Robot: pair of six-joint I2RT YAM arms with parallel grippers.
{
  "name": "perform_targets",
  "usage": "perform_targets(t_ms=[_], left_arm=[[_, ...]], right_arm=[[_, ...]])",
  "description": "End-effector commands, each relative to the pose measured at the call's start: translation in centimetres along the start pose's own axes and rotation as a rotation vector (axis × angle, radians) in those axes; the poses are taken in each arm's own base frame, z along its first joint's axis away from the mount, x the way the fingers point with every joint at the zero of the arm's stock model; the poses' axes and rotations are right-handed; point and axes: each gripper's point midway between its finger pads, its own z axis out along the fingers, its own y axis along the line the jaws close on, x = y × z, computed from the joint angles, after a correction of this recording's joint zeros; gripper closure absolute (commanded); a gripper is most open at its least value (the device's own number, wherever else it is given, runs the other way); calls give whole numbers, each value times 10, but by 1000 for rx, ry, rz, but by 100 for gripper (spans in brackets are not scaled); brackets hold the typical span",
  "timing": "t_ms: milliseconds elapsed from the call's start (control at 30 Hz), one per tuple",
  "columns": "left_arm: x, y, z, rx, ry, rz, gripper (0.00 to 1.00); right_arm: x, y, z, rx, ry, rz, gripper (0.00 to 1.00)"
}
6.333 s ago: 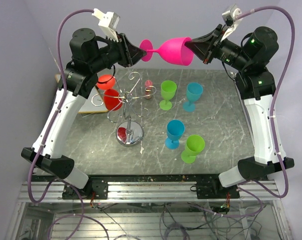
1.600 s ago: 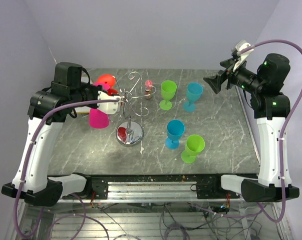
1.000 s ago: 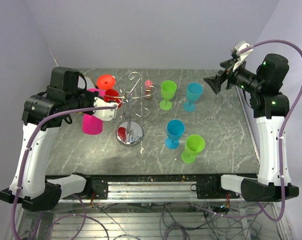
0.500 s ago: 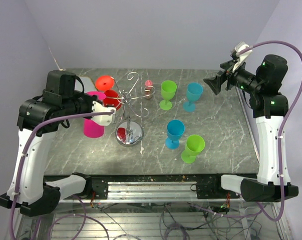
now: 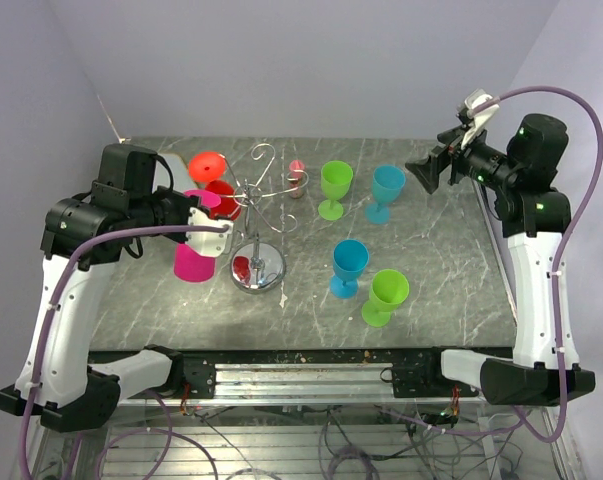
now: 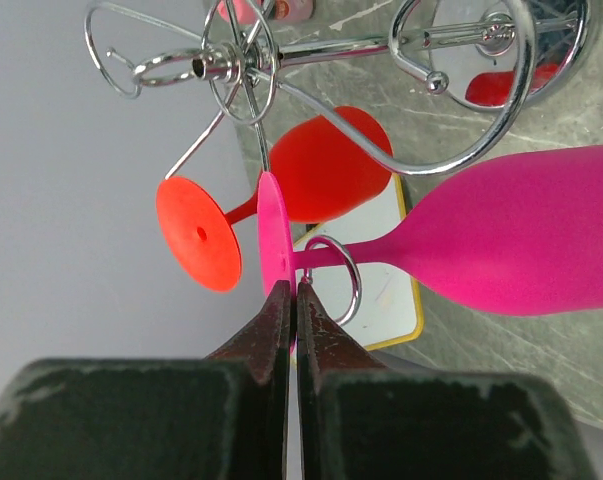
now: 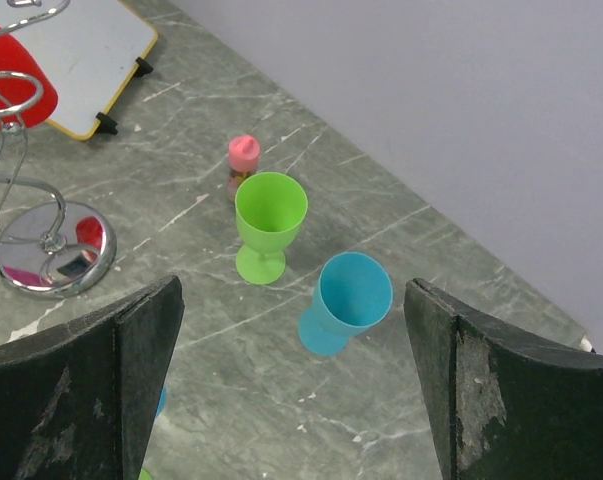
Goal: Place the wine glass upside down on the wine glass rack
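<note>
The pink wine glass (image 6: 521, 230) hangs upside down, foot up and bowl down, left of the wine glass rack (image 5: 258, 268). My left gripper (image 6: 293, 287) is shut on the rim of its foot. The stem runs across a small wire ring (image 6: 353, 290) at the end of one rack arm. In the top view the pink wine glass (image 5: 193, 265) sits close to the rack's left arms, held by the left gripper (image 5: 219, 222). A red glass (image 6: 321, 180) hangs inverted on the rack. My right gripper (image 5: 426, 172) is raised at the back right, open and holding nothing.
Upright on the table stand a green glass (image 5: 335, 182), a blue glass (image 5: 387, 185), another blue glass (image 5: 349, 262) and a green one (image 5: 388, 292). A small pink-capped bottle (image 5: 297, 178) sits behind the rack. A white, yellow-edged board (image 7: 76, 60) lies at the back left.
My left arm has carried the pink glass down and left, closer to the rack's left arms. The right arm has moved down and to the right.
</note>
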Motion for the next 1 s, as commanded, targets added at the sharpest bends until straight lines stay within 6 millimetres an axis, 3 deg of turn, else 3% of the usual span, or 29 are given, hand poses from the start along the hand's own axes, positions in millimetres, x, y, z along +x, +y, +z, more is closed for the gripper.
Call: perform_targets(t_ms=[0,400,733,967], left_arm=[[-11,-7,5,14,-65,14,93],[-8,-22,4,49,-46,8,76],[-5,-30,0,65,-28,3,68],[-6,-32,-3,69,-27,1,64]], right_arm=[[4,1,-5,9,5,-14,8],[38,2,-6,37,80,6,8],[58,4,-7,52,126,17,8],[88,5,-10,68,206,27,8]])
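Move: The left hand still pinches the pink glass by the rim of its foot, upside down; the rack ring around its stem lies about 4 cm below that hand, 1 cm ahead and 2 cm right. The red glass's foot is some 5 cm ahead, 4 cm right; the rack's hub is 10 cm right, level ahead. From the right hand, the far blue glass lies 33 cm below, 6 cm ahead, 3 cm left; the far lime glass is 10 cm left of that blue glass. Down and slightly back, about 2 cm each, the left hand eases away while its fingers open to about a third, letting go of the pink glass's foot at the rack ring; its wrist hardly turns. Meanwhile the wide-open right hand sinks some 6.5 cm towards the far blue glass, drifting a little right, its fingers tipping slightly further down. ##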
